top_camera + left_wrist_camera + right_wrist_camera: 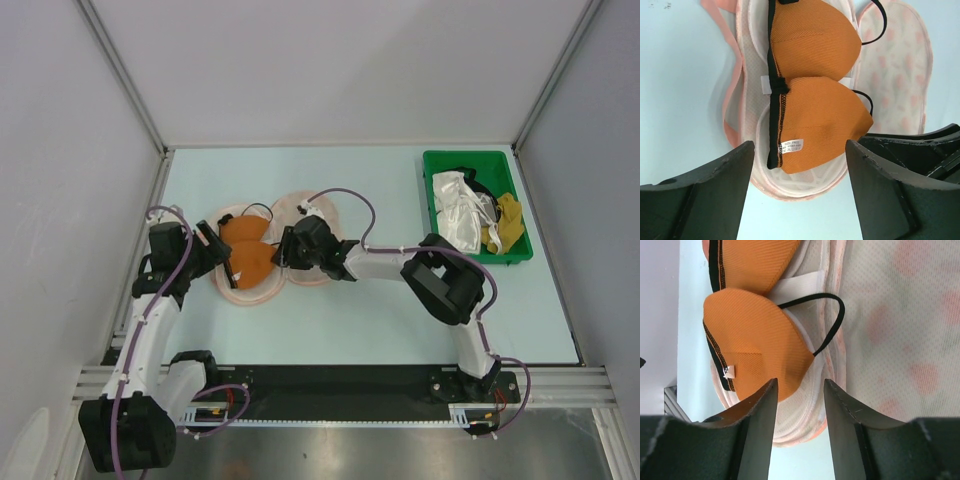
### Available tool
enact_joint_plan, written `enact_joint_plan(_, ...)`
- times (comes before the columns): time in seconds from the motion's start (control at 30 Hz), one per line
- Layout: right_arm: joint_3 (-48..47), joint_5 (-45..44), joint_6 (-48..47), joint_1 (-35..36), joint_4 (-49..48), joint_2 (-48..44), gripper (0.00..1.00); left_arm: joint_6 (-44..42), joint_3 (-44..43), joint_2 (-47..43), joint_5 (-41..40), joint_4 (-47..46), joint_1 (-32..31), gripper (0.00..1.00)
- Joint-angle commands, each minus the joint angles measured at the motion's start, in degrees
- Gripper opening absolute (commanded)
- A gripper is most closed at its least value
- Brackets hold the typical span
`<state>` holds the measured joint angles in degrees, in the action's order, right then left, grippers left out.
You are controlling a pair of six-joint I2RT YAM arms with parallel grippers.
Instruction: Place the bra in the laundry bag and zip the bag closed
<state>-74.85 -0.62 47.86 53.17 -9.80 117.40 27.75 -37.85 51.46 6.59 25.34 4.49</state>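
The laundry bag (252, 294) lies open on the table's left half, its speckled lid (895, 65) folded out to the right. The orange bra (246, 250) rests in the white mesh base, both cups (822, 125) up, with a thin black strap (832, 325) looping over the rim. My left gripper (220, 256) hovers at the bag's left edge, open wide, with nothing between its fingers (705, 195). From the right, my right gripper (284, 250) stands over the base's mesh rim (800, 415). Its jaws are apart and straddle that rim beside the bra (752, 347).
A green bin (436, 160) with white garments and a yellow cloth (510, 222) stands at the back right. Grey walls with metal posts close in the table on the left, the right and the back.
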Motion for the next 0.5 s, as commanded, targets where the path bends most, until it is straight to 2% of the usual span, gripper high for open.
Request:
enact_joint_plan(0.0, -3.1, 2.9, -1.0, -1.0, -4.6, 1.6, 0.46, -1.6, -2.9, -1.1, -2.3, 0.6, -0.3, 0.79)
enact_joint_plan(0.1, -4.9, 5.5, -1.8, -1.2, -5.1, 2.9, 0.41, -1.5, -3.6, 0.0, -1.0, 0.5, -0.2, 0.8)
enact_joint_plan(0.17, -5.4, 7.0, -1.9, -1.5, -5.1, 3.3, 0.33, -1.4, -3.9, 1.4, 0.3, 0.5, -0.3, 0.8)
enact_joint_plan(0.3, -5.2, 9.4, -1.7, -2.4, -5.8, 3.4, 0.25, -2.6, -4.7, 2.4, 1.4, 1.2, -0.3, 0.8)
enact_joint_plan(0.43, -2.5, 12.6, -0.2, -3.2, -7.0, 2.1, 0.01, -4.5, -6.4, 3.6, 3.5, 2.4, -0.3, 0.8)
enact_joint_plan(0.47, -1.7, 13.3, 0.2, -3.5, -7.4, 1.5, 0.0, -5.2, -6.7, 3.9, 4.3, 2.4, -0.2, 0.8)
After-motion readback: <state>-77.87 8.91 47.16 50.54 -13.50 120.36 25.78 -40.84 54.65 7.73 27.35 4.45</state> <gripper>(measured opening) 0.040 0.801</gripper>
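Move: The right gripper stands open at the inner corner of the bra's near cup, where the loop strap starts, about 1 cm ahead, 2 cm left and 1 cm below. The near cup's middle is some 6 cm left and 2 cm back, and the far cup 7 cm ahead and 8 cm left. The laundry bag's open flap lies 5 cm ahead and 7 cm right, 3 cm lower. From the left hand the corner is roughly 14 cm right, 4 cm ahead and 8 cm down. Ease the right gripper about 1.5 cm left and 1 cm forward onto the near cup's corner, then lift about 1 cm, turning the hand slightly counter-clockwise and rolling its left side up some 5 degrees. Close the half-open fingers all the way as you go, pinching the cup's edge at the strap end between the tips. ##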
